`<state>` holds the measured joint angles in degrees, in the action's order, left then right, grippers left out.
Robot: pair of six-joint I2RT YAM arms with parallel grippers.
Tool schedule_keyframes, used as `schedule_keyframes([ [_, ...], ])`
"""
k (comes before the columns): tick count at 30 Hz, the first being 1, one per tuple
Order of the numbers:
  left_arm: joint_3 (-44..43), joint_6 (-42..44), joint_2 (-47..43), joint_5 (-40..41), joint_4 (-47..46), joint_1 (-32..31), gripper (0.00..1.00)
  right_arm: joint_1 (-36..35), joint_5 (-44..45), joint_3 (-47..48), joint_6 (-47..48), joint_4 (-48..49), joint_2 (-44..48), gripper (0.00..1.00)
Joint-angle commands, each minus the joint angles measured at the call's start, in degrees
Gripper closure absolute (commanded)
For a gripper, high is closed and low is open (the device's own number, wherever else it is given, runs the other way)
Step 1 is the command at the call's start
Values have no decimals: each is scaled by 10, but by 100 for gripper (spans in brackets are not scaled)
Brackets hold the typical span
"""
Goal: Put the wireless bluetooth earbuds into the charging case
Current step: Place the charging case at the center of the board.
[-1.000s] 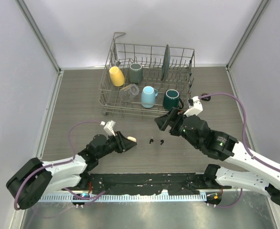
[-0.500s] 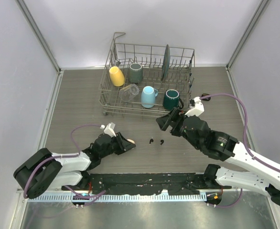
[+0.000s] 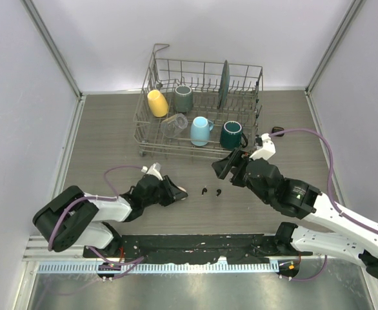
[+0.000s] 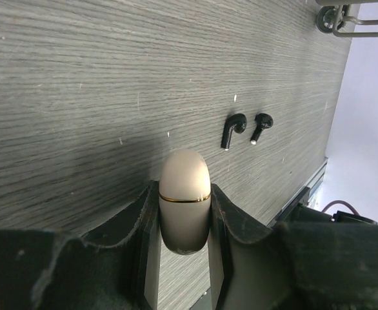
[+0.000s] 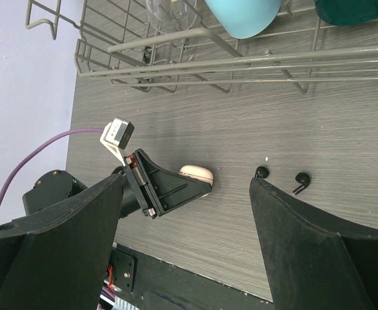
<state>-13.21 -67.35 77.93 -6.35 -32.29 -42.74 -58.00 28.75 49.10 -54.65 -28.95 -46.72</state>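
My left gripper is shut on the cream charging case, which has a gold band and a closed lid. The case sits low over the wooden table. Two black earbuds lie side by side on the table just beyond it, to its right. From above, the earbuds are a short way right of the left gripper. My right gripper hovers open above and behind them, with nothing between its fingers.
A wire dish rack stands at the back. It holds a yellow mug, a grey-green mug, a light blue mug, a dark green mug, a glass and a plate. A small black object lies at the right.
The left arm has folded in and its gripper has slid a little to the right with the case, closer to the earbuds. The right gripper has barely moved.
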Motion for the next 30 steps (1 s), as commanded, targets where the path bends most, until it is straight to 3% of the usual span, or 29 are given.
schedule_keyframes([
  [1, -7, -9, 17, -21, -8, 1, 72, 3, 27, -3, -16, -1, 19, 16],
  [9, -1, -12, -1, -9, 20, 3, 58, 3, 30, -13, -21, -2, 29, 16],
  [18, -5, 8, -71, 41, 136, 2, 50, 3, 28, -16, -22, -4, 29, 16],
  [24, -3, 21, -169, 98, 259, 2, 49, 3, 31, -18, -25, -8, 30, 16],
  [30, -1, 50, -333, 146, 362, 2, 46, 3, 49, -13, -20, -24, 33, 16],
])
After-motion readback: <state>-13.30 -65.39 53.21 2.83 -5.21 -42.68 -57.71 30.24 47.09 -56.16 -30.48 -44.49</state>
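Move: The charging case is still pinched in the left fingers down at the board, its middle about 1 cm right of the left hand point and 1 cm lower. The nearer black earbud lies some 8 cm to the left hand's right and the farther earbud about 13 cm right, both roughly 1 cm ahead and 2 cm below. From the waiting right hand, the case is some 14 cm left, about level fore and aft, and 21 cm below. The left hand first stays almost in place, low over the board, while its fingers open from their pinch and let go of the charging case. It then draws off to the left by about 4.5 cm, away from the case and the earbuds, rising some 2.5 cm towards the end, with the wrist turning roughly 10 degrees, partly counter-clockwise, and the fingers staying open. ##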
